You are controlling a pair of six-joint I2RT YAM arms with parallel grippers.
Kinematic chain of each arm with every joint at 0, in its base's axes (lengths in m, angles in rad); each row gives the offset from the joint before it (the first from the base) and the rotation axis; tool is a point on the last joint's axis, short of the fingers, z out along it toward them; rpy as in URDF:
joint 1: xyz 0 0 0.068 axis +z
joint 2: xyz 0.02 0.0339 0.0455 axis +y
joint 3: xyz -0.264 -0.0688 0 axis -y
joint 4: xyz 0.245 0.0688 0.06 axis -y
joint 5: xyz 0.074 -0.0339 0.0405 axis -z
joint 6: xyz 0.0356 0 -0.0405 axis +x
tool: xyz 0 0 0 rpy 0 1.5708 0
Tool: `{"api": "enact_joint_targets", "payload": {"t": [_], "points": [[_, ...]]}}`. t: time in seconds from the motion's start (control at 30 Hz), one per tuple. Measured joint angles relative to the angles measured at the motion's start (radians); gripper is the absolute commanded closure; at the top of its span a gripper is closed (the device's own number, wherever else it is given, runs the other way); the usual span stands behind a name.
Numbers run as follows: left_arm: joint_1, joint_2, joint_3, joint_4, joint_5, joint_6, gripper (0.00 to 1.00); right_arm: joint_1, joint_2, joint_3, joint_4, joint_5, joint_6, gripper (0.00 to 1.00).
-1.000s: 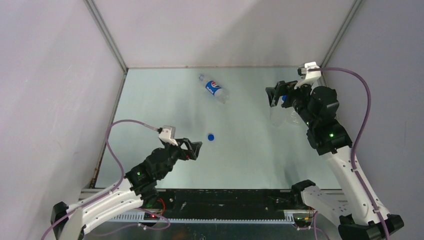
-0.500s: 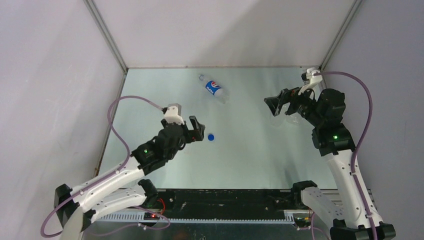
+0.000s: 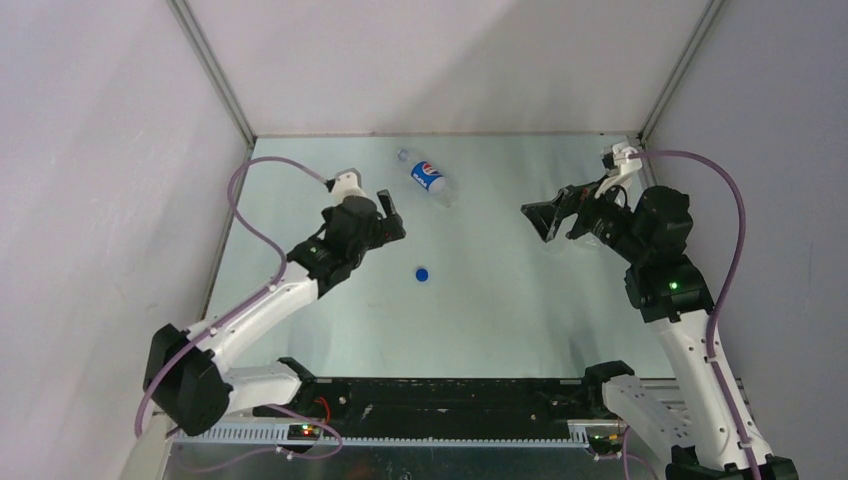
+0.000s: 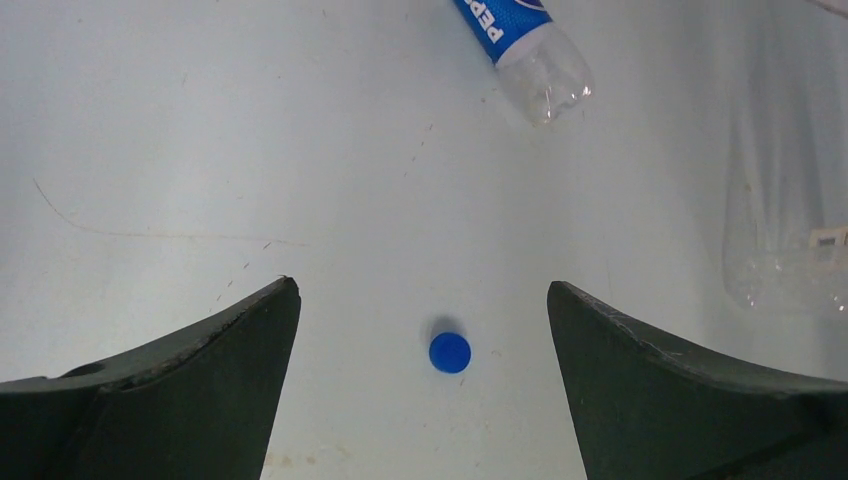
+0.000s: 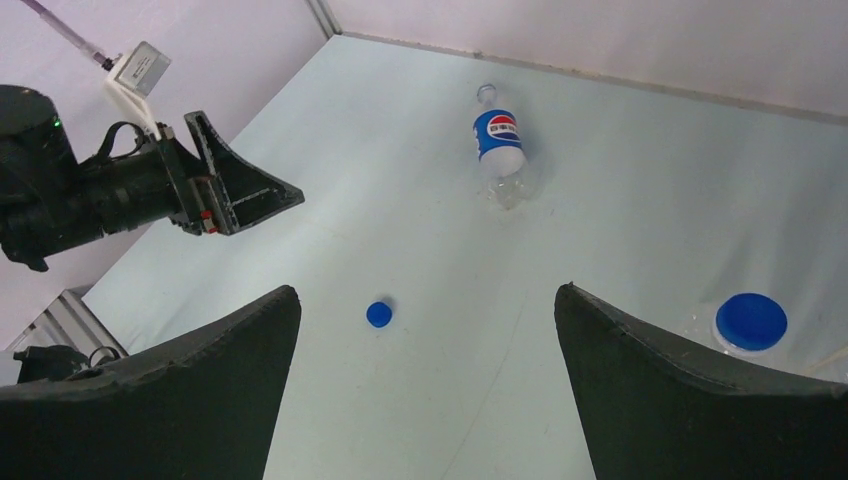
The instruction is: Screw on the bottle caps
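A loose blue bottle cap (image 3: pixel 422 274) (image 4: pixel 450 352) (image 5: pixel 379 314) lies flat mid-table. The Pepsi-labelled bottle (image 3: pixel 430 180) (image 4: pixel 520 35) (image 5: pixel 498 140) lies on its side at the back. A clear bottle (image 4: pixel 775 230) stands at the right with a blue cap (image 5: pixel 750 320) on its neck. My left gripper (image 3: pixel 388 218) (image 4: pixel 422 290) hangs open and empty above and left of the loose cap. My right gripper (image 3: pixel 545 215) (image 5: pixel 428 290) is open and empty, raised beside the capped bottle.
Grey enclosure walls (image 3: pixel 120 150) close in the table on the left, back and right. The left gripper (image 5: pixel 240 190) shows in the right wrist view, over the left side of the table.
The left gripper moved from just left of the loose cap straight toward the back. The right gripper opened wider and drew back from the capped bottle.
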Motion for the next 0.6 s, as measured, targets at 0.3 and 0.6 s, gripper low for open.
{"api": "enact_joint_targets", "payload": {"t": [0.3,0.6], "points": [[0.071,0.216,0.227,-0.059,0.021,-0.055,0.0,0.015,-0.05,0.0,-0.043,0.098,-0.007,0.01],[0.132,0.473,0.371,-0.016,0.092,-0.126,0.03,0.109,-0.082,0.0,-0.068,0.209,-0.069,0.01]]}}
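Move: The Pepsi bottle lies on its side, about 34 cm ahead of the left hand, 7 cm to its right and 15 cm below; its neck points outward and a little left. The loose blue cap is much nearer the left hand, only some 5 cm ahead, 5 cm right and 17 cm below. From the right hand, the same bottle is roughly 36 cm ahead, 23 cm left and 30 cm down. Towards the lying Pepsi bottle the left hand swings quickly forward, about 10 cm, passing the loose blue cap on its left side and drifting slightly right. It stays nearly level at first, then sinks some 3 cm late on as the wrist tips down around 10 degrees; the fingers stay wide open and touch nothing. ##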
